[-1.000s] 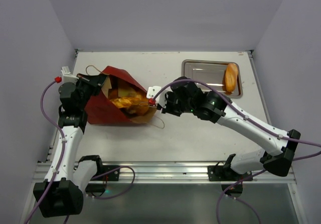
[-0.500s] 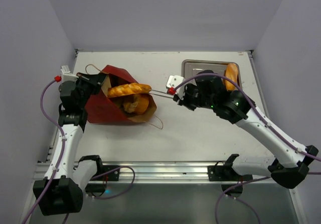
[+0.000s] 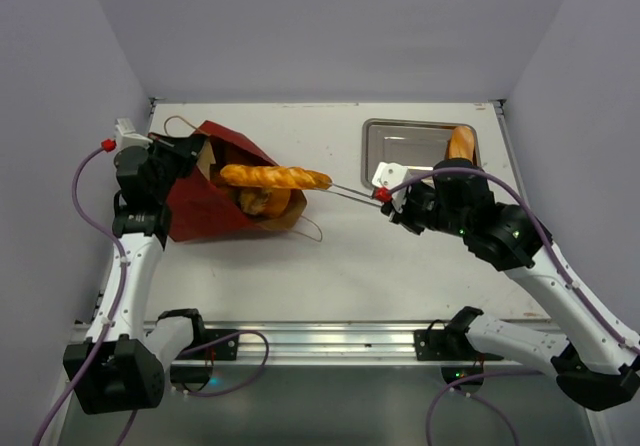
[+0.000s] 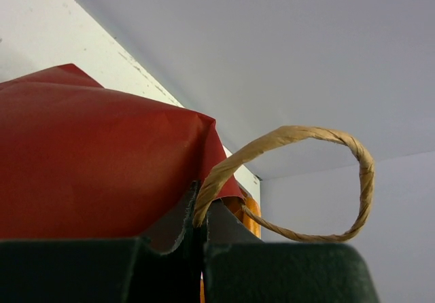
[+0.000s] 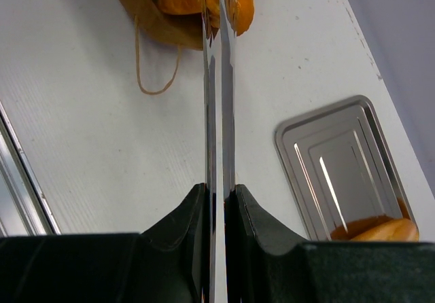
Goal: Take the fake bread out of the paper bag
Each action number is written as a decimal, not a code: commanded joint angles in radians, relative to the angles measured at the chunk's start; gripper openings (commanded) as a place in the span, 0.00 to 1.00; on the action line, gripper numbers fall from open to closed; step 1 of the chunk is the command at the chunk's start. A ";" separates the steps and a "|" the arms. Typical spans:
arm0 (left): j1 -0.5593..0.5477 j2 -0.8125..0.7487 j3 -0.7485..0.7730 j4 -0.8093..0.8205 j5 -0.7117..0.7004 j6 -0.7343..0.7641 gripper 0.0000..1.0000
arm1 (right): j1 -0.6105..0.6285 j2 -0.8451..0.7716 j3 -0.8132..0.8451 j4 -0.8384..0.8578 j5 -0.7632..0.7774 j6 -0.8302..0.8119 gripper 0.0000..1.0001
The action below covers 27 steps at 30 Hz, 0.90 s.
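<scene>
The dark red paper bag [image 3: 205, 201] lies on its side at the left, mouth facing right. My left gripper [image 3: 183, 153] is shut on its upper rim where the paper handle [image 4: 299, 140] is fixed; in the left wrist view the gripper [image 4: 201, 215] pinches the red paper [image 4: 88, 167]. My right gripper [image 3: 392, 198] is shut on thin metal tongs [image 3: 350, 190]. The tongs [image 5: 219, 113] pinch a long golden bread [image 3: 275, 177] by its end [image 5: 238, 4], half out of the bag's mouth. Another bread [image 3: 262, 202] lies inside the bag.
A flat silver tray [image 3: 400, 146] sits at the back right with one bread [image 3: 459, 146] on its right side; both show in the right wrist view, tray [image 5: 340, 174] and bread [image 5: 380, 229]. The bag's lower handle loop [image 5: 153, 72] lies on the white table.
My right gripper has drawn back to the right with the tongs, pulling the long bread out of the bag's mouth. The left gripper lifted the bag's rim slightly up and left.
</scene>
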 commanded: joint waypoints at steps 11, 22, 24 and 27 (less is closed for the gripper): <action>0.018 -0.005 0.087 0.035 -0.027 0.058 0.00 | -0.092 -0.126 -0.036 0.033 0.051 0.032 0.00; 0.018 -0.055 0.004 0.036 0.027 0.091 0.00 | -0.184 -0.094 0.034 0.068 0.151 0.126 0.00; 0.018 -0.066 -0.018 0.048 0.045 0.094 0.00 | -0.221 -0.083 0.001 0.096 0.172 0.133 0.00; 0.018 -0.085 -0.042 0.061 0.070 0.097 0.00 | -0.287 -0.056 -0.061 0.156 0.232 0.158 0.00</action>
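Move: Ahead and to the right of the right hand, which already holds the long bread in tongs, lies the metal tray: about 28 cm out, 17 cm right and 28 cm below. The long bread's middle is roughly 9 cm ahead, 20 cm left and 9 cm lower; the paper bag is some 15 cm ahead and 34 cm left, and the loaf in the tray about 28 cm ahead and 28 cm right. From the left hand the tray is roughly 13 cm ahead and 54 cm right. Drawing right by about 8 cm, away from the bag mouth and towards the tray, the right hand keeps the tongs closed on one end of the long bread. It bends forward late, some 4 cm, while the wrist turns clockwise about 25 degrees, swinging the bread outward. The left hand keeps its grip on the bag's upper edge. ##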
